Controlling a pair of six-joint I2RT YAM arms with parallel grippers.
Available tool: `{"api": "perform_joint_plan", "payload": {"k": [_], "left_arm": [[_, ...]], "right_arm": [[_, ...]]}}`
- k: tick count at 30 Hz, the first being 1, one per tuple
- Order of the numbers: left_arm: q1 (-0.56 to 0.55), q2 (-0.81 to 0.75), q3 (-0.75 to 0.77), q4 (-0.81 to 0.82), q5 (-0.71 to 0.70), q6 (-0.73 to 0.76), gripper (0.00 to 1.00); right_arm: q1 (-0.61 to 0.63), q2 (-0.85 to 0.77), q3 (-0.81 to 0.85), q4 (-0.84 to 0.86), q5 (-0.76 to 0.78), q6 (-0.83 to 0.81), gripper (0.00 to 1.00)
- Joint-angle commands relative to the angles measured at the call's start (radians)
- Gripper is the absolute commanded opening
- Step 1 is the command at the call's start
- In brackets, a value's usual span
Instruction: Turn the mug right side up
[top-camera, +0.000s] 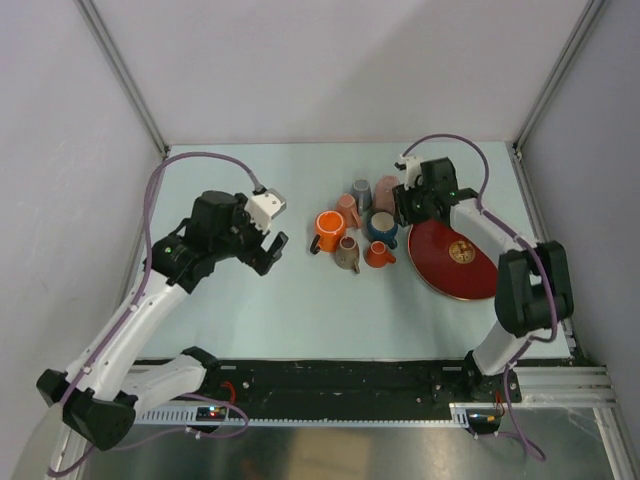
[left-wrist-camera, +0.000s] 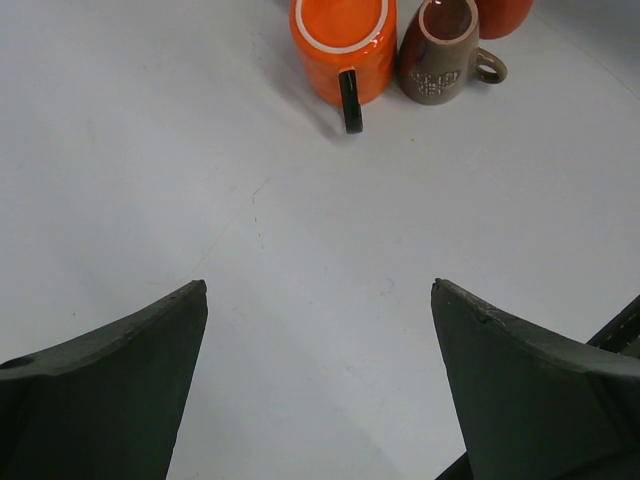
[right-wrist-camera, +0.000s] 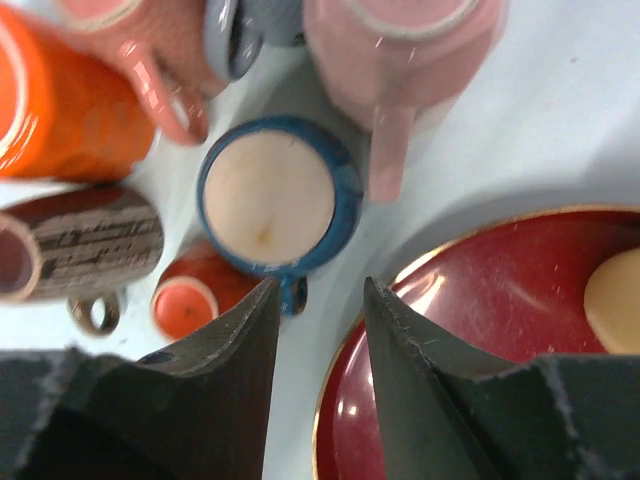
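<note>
The blue mug (right-wrist-camera: 268, 205) stands among a cluster of mugs and shows a flat cream disc ringed in blue towards the camera; whether that is its base or its inside I cannot tell. Its small handle (right-wrist-camera: 292, 296) points at my right gripper (right-wrist-camera: 321, 283). That gripper hovers just above it, jaws narrowly apart, with nothing between them. In the top view the blue mug (top-camera: 381, 226) lies just under the right gripper (top-camera: 400, 205). My left gripper (left-wrist-camera: 318, 285) is wide open over bare table, well left of the cluster (top-camera: 272, 245).
A red plate (right-wrist-camera: 480, 300) sits right beside the blue mug. Around the mug are a pink mug (right-wrist-camera: 400, 50), a big orange mug (left-wrist-camera: 343, 45), a brown mug (left-wrist-camera: 438, 55) and a small orange mug (right-wrist-camera: 185, 300). Grey walls enclose the table.
</note>
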Motion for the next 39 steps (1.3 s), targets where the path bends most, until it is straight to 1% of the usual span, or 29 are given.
{"api": "perform_joint_plan", "payload": {"k": [1,7,12,20,22,23,27,29,30,32,36,39], "left_arm": [[0.062,-0.044,-0.018,0.020,0.047,-0.008,0.97],[0.137,-0.041,0.001,0.020,0.079,-0.036,0.97],[0.147,-0.027,0.032,0.019,0.078,-0.040,0.97],[0.148,0.007,0.078,0.018,0.077,-0.032,0.97],[0.149,0.015,0.084,0.019,0.079,-0.032,0.96],[0.149,0.018,0.086,0.018,0.081,-0.031,0.96],[0.150,0.025,0.095,0.017,0.083,-0.031,0.96],[0.150,0.028,0.101,0.018,0.086,-0.030,0.96],[0.150,0.030,0.103,0.018,0.090,-0.028,0.96],[0.150,0.035,0.109,0.018,0.096,-0.019,0.95],[0.150,0.037,0.123,0.018,0.111,0.027,0.93],[0.149,0.040,0.146,0.026,0.128,0.084,0.92]], "right_arm": [[0.008,0.099,0.135,0.099,0.084,0.060,0.43],[-0.004,0.210,0.222,0.096,0.104,0.049,0.41],[-0.006,0.262,0.235,0.103,0.098,0.013,0.41],[-0.002,0.333,0.244,0.121,0.107,-0.093,0.40],[-0.004,0.355,0.255,0.117,0.094,-0.124,0.37],[-0.006,0.367,0.260,0.116,0.090,-0.139,0.33],[-0.008,0.395,0.276,0.113,0.086,-0.185,0.15],[-0.009,0.391,0.286,0.109,0.081,-0.197,0.05],[-0.010,0.386,0.294,0.108,0.079,-0.203,0.02],[-0.010,0.360,0.318,0.105,0.071,-0.206,0.01],[-0.023,0.276,0.427,0.065,0.002,-0.184,0.00],[-0.034,0.221,0.510,-0.004,-0.102,-0.132,0.00]]}}
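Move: The upside-down pink mug stands about 12 cm ahead of the right hand, 3 cm to its left and 7 cm below. The blue mug sits nearer, some 4 cm ahead and 4 cm left of the hand; the grey mug is 11 cm ahead and 9 cm left, and the red tray's middle is 2 cm back and 14 cm right, all lower still. From the left hand the pink mug is roughly 24 cm ahead, 23 cm right and 18 cm below. The pink mug's handle, facing back towards the robot, is what the right hand goes for: it travels about 7 cm forward over the blue mug's right side, then sinks some 5 cm, rolling slightly, and pinches the handle between its half-open fingers. Holding on, it rises 2 to 3 cm. The empty left hand drifts a few centimetres forward, left and up, staying open. ##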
